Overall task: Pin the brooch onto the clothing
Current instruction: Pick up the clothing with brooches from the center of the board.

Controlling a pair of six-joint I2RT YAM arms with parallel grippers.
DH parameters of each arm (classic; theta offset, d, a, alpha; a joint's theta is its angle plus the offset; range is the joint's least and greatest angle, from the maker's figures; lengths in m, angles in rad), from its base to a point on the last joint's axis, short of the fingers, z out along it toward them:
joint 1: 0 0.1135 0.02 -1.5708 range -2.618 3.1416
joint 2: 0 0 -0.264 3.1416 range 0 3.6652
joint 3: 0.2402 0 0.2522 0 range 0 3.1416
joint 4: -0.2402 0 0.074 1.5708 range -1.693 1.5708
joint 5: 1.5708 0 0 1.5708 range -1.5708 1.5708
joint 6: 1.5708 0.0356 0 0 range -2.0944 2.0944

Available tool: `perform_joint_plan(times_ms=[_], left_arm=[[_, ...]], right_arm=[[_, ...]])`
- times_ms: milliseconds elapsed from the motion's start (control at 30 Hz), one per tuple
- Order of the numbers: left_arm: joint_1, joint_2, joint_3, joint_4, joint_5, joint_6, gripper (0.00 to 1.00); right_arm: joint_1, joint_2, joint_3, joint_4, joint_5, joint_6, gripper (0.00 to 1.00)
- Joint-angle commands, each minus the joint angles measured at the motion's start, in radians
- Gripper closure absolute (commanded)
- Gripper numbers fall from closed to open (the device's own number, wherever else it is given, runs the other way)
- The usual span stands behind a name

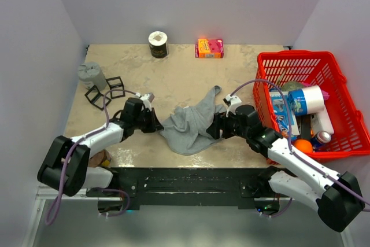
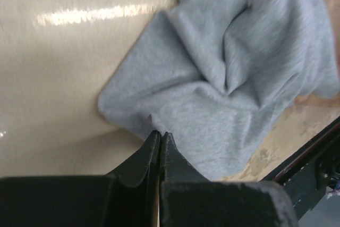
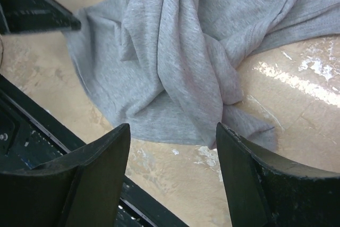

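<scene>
The clothing (image 1: pixel 193 122) is a grey tank top lying crumpled near the table's front edge, between the two arms. My left gripper (image 1: pixel 157 124) is at its left edge. In the left wrist view its jaws (image 2: pixel 160 134) are pressed together right at the hem of the clothing (image 2: pixel 228 67), where the fabric puckers at the tips. My right gripper (image 1: pixel 213 126) stands partly open on the other side, its fingers (image 3: pixel 106 152) just short of the near edge of the clothing (image 3: pixel 180 51), with bare table between them. The brooch is a small pale spot at the clothing's far edge.
A red basket (image 1: pixel 300 62) full of bottles and packs stands at the right. An orange box (image 1: pixel 209 48) and a dark roll (image 1: pixel 158 44) sit at the back. A grey lump (image 1: pixel 91 74) and black wire frames (image 1: pixel 107 91) lie at the left.
</scene>
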Motion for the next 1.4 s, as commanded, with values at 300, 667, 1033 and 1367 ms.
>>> perform_joint_plan(times_ms=[300,667,1033,1367], left_arm=[[0.291,0.192,0.354,-0.202,0.208,0.328,1.0],[0.308,0.192,0.32,-0.147,0.231,0.344,1.0],[0.308,0.189,0.317,-0.144,0.254,0.339,1.0],[0.308,0.186,0.317,-0.147,0.253,0.342,1.0]], right_arm=[[0.006,-0.009,0.012,-0.132,0.202,0.109,0.32],[0.016,0.054,-0.063,-0.1,0.117,0.218,0.45],[0.237,0.079,-0.158,-0.028,0.158,0.468,0.52],[0.282,0.108,-0.178,-0.031,0.196,0.542,0.55]])
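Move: The clothing's left near corner is already pinched in the left fingers; bare board waits about 9 cm ahead and 5 cm left. From that hand the clothing's middle lies 4 cm ahead and 15 cm right, the pale brooch 10 cm ahead and 11 cm right. From the open right hand, the clothing's folded near right edge is about 10 cm almost straight down, and the brooch 14 cm ahead and 11 cm left. The clothing's pinched corner is swept forward by the left hand, lifting some 4 cm, then to the left, about 10 cm in all; then that hand stays nearly still, keeping its grip. The right hand first goes down and to its right, then back and down towards the clothing's near right corner, tipping its fingers steeper by some 25 degrees and partly closing them, still open around it. ##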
